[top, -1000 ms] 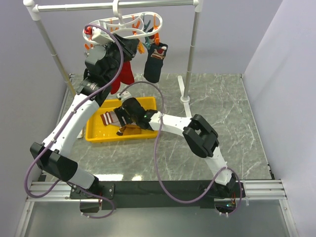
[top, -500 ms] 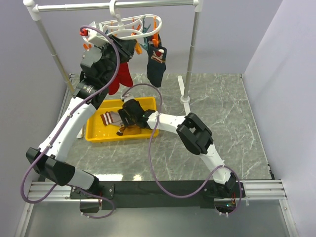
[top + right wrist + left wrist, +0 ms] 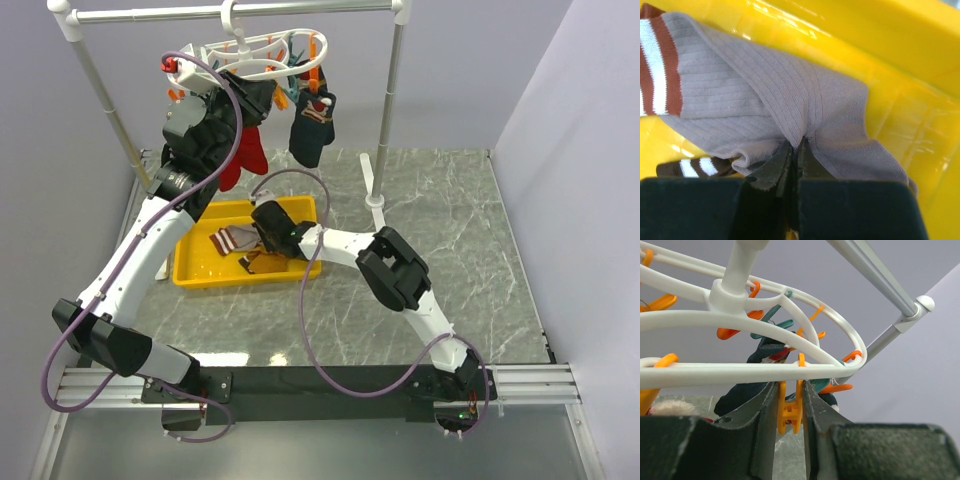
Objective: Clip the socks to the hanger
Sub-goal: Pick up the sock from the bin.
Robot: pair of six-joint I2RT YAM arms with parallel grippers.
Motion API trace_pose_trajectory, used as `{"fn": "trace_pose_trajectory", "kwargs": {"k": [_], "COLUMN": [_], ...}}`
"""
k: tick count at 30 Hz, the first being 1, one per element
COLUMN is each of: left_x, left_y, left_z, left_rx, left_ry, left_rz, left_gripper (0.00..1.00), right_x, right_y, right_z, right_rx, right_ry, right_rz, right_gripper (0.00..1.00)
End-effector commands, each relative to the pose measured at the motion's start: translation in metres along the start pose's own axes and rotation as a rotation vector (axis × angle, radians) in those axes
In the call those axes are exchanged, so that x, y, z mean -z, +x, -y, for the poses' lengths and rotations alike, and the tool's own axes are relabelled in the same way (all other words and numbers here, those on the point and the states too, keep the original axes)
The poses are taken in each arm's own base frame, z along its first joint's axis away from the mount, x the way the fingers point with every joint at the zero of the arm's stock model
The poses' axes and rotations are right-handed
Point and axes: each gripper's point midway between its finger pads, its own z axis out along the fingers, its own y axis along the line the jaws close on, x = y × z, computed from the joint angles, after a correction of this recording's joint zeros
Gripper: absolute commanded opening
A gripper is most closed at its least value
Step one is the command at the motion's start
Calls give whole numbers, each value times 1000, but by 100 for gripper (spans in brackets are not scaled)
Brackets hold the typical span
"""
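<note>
The white oval hanger (image 3: 262, 72) hangs from the rail, with a red sock (image 3: 248, 155) and a dark sock (image 3: 308, 135) clipped under it. In the left wrist view my left gripper (image 3: 790, 390) is shut on an orange clothespin (image 3: 789, 412) just below the hanger's ring (image 3: 740, 371). Down in the yellow tray (image 3: 190, 272), my right gripper (image 3: 796, 145) is shut on a pinched fold of a grey-beige sock (image 3: 765, 90) with a brown-and-white striped cuff (image 3: 657, 65). A second striped cuff (image 3: 695, 167) peeks out beneath it.
The white pole-and-rail stand (image 3: 386, 120) carries the hanger; its foot (image 3: 376, 200) rests on the marble table right of the tray. The tray's yellow walls (image 3: 900, 45) enclose the right gripper. Grey walls stand close behind and to the right.
My right gripper has shut on the grey-beige sock in the tray. The left arm shifted slightly a second ago and has held still since. The dark sock swung a little.
</note>
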Motion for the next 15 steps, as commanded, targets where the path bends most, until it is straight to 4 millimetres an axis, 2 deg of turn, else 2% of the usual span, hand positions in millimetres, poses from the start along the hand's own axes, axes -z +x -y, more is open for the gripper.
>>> {"fn": "trace_pose_trajectory", "kwargs": {"k": [1, 2, 4, 5, 6, 7, 9, 11, 15], "left_x": [6, 6, 5, 4, 4, 3, 3, 3, 3], "left_y": [-25, -26, -26, -25, -26, -25, -25, -24, -23], "left_z": [13, 14, 14, 14, 15, 14, 13, 12, 11], "left_rx": [-1, 1, 3, 3, 3, 3, 3, 0, -1], "left_ry": [36, 39, 42, 45, 48, 45, 44, 41, 41], "left_rz": [71, 72, 76, 74, 76, 76, 79, 77, 79], "left_gripper": [27, 27, 27, 27, 27, 27, 27, 27, 27], "right_x": [27, 39, 51, 67, 74, 78, 95, 108, 119], "right_y": [-18, -29, -27, -38, -39, -30, -28, -15, 15], "right_z": [14, 17, 24, 27, 29, 34, 38, 43, 58], "right_rx": [-3, -11, -9, -15, -23, -22, -25, -16, 2], "right_ry": [23, 24, 35, 35, 36, 42, 34, 42, 77], "right_rz": [41, 60, 53, 71, 71, 51, 33, -7, -93], "right_gripper": [0, 0, 0, 0, 0, 0, 0, 0, 0]}}
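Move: Above the right hand, which already has the grey sock pinched near the bin floor, the orange clip waits some 45 cm up, roughly 3 cm ahead and 4 cm to the right. The sock's striped cuff lies about 9 cm left and 1 cm ahead of this hand, the mustard sock some 4 cm back and 1 cm right, the bin's right wall 12 cm right, level fore and aft. At the left hand, the same clip sits right between the fingertips. Dragging the grey sock by its pinched middle, the right hand slides to its right across the bin and a little back, then climbs increasingly as it goes: about 7 cm right, 7 cm up and 5 cm back in all. It draws nearer the bin's right wall, the wrist keeping its slant and the fingers staying shut on the cloth. ##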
